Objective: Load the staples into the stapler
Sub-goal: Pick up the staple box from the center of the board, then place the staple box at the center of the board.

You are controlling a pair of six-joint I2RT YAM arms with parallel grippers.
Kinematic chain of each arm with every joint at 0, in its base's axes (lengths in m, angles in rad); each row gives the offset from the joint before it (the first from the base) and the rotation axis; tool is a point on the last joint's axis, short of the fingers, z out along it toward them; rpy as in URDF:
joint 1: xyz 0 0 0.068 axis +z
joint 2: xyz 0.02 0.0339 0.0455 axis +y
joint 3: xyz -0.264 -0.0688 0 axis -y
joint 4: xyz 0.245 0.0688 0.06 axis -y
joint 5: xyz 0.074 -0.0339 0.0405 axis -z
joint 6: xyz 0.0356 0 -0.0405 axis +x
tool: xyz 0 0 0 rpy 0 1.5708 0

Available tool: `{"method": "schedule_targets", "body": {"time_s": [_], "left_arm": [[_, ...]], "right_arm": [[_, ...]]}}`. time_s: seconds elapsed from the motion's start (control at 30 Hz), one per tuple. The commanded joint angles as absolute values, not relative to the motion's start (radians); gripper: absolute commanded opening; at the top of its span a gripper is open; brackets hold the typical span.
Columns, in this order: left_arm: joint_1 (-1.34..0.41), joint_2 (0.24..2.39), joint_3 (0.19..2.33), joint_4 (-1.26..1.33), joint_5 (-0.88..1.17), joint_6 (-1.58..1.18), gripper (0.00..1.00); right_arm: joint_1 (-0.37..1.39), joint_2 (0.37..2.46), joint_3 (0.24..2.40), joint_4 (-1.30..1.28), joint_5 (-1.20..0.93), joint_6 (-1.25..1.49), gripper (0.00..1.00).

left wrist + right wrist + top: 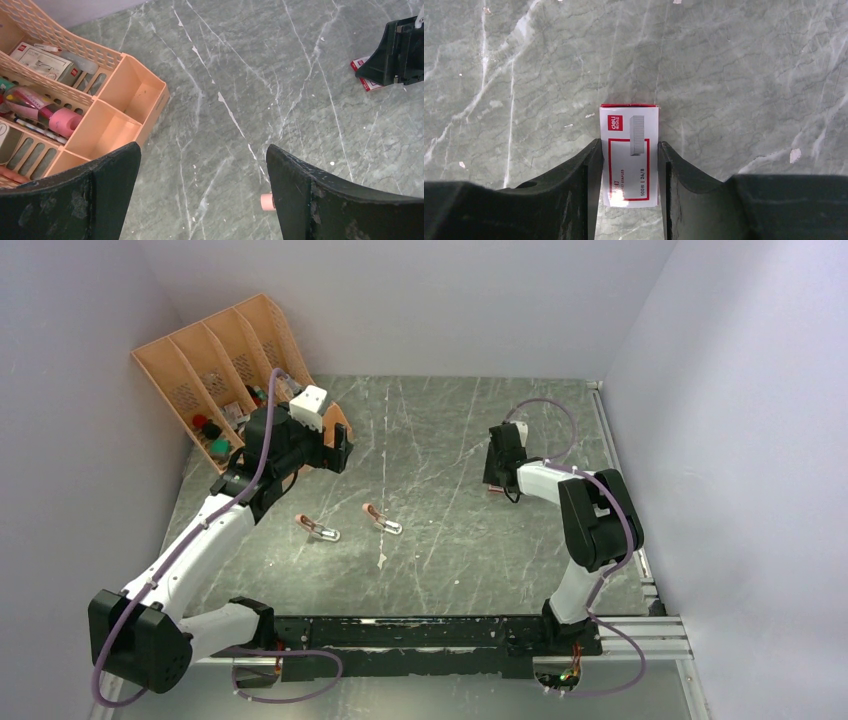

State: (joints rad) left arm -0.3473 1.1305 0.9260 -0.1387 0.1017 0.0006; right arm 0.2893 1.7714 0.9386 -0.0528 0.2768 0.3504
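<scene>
The staples are in a small red-and-white box (629, 155) lying flat on the grey marbled table. My right gripper (629, 144) straddles it, and both fingers press against its long sides. From the left wrist view only a corner of the box (363, 75) shows under the right gripper (397, 52). Two pink staplers (318, 529) (381, 519) lie open mid-table, apart from both grippers. My left gripper (340, 452) hangs open above the table beside the organizer, with nothing between its fingers (202, 152). A pink stapler tip (267, 201) peeks out beside its right finger.
An orange slotted desk organizer (225, 360) stands at the back left, holding stationery in its compartments (55, 120). Walls close in the table on the left, back and right. A metal rail (620, 460) runs along the right edge.
</scene>
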Motion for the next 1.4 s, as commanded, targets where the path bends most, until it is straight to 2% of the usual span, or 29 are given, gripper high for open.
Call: {"method": "schedule_targets", "body": {"time_s": [0.0,0.23,0.5,0.83,1.07,1.37], "left_arm": [[-0.337,1.126,0.933,-0.114,0.118,0.014,0.99],[-0.335,1.125,0.930,-0.110,0.111,0.017,0.99],[-0.327,1.122,0.930,-0.111,0.114,0.014,0.99],[-0.320,1.104,0.925,-0.110,0.109,0.018,0.99],[-0.319,1.101,0.924,-0.108,0.102,0.023,0.99],[-0.315,1.076,0.925,-0.123,0.075,0.018,0.99]], "right_arm": [[0.297,1.776,0.956,-0.090,0.238,0.280,0.41],[0.346,1.795,0.979,-0.124,0.138,0.180,0.41],[0.538,1.820,0.996,-0.218,0.030,-0.001,0.41],[0.618,1.727,0.942,-0.257,-0.216,-0.159,0.41],[0.690,1.691,0.922,-0.365,-0.245,-0.217,0.41],[0.770,1.559,0.841,-0.366,-0.278,-0.224,0.41]]}}
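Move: Between the right fingers, the staple box is already pinched, down at the table. The nearer open stapler lies about 29 cm to that hand's left and 11 cm back, at much the same height; the other open stapler is some 48 cm left and 13 cm back. From the open, empty left hand, the nearer stapler is roughly 11 cm right, 6 cm back and 22 cm below. Keeping its pinch on the staple box, the right hand sweeps it low over the table towards the nearer stapler, first mostly left, then mostly back towards the base, about 17 cm each way, its height all but unchanged. The wrist turns nearly 70 degrees counter-clockwise and the grip effort rises with no further closing. ##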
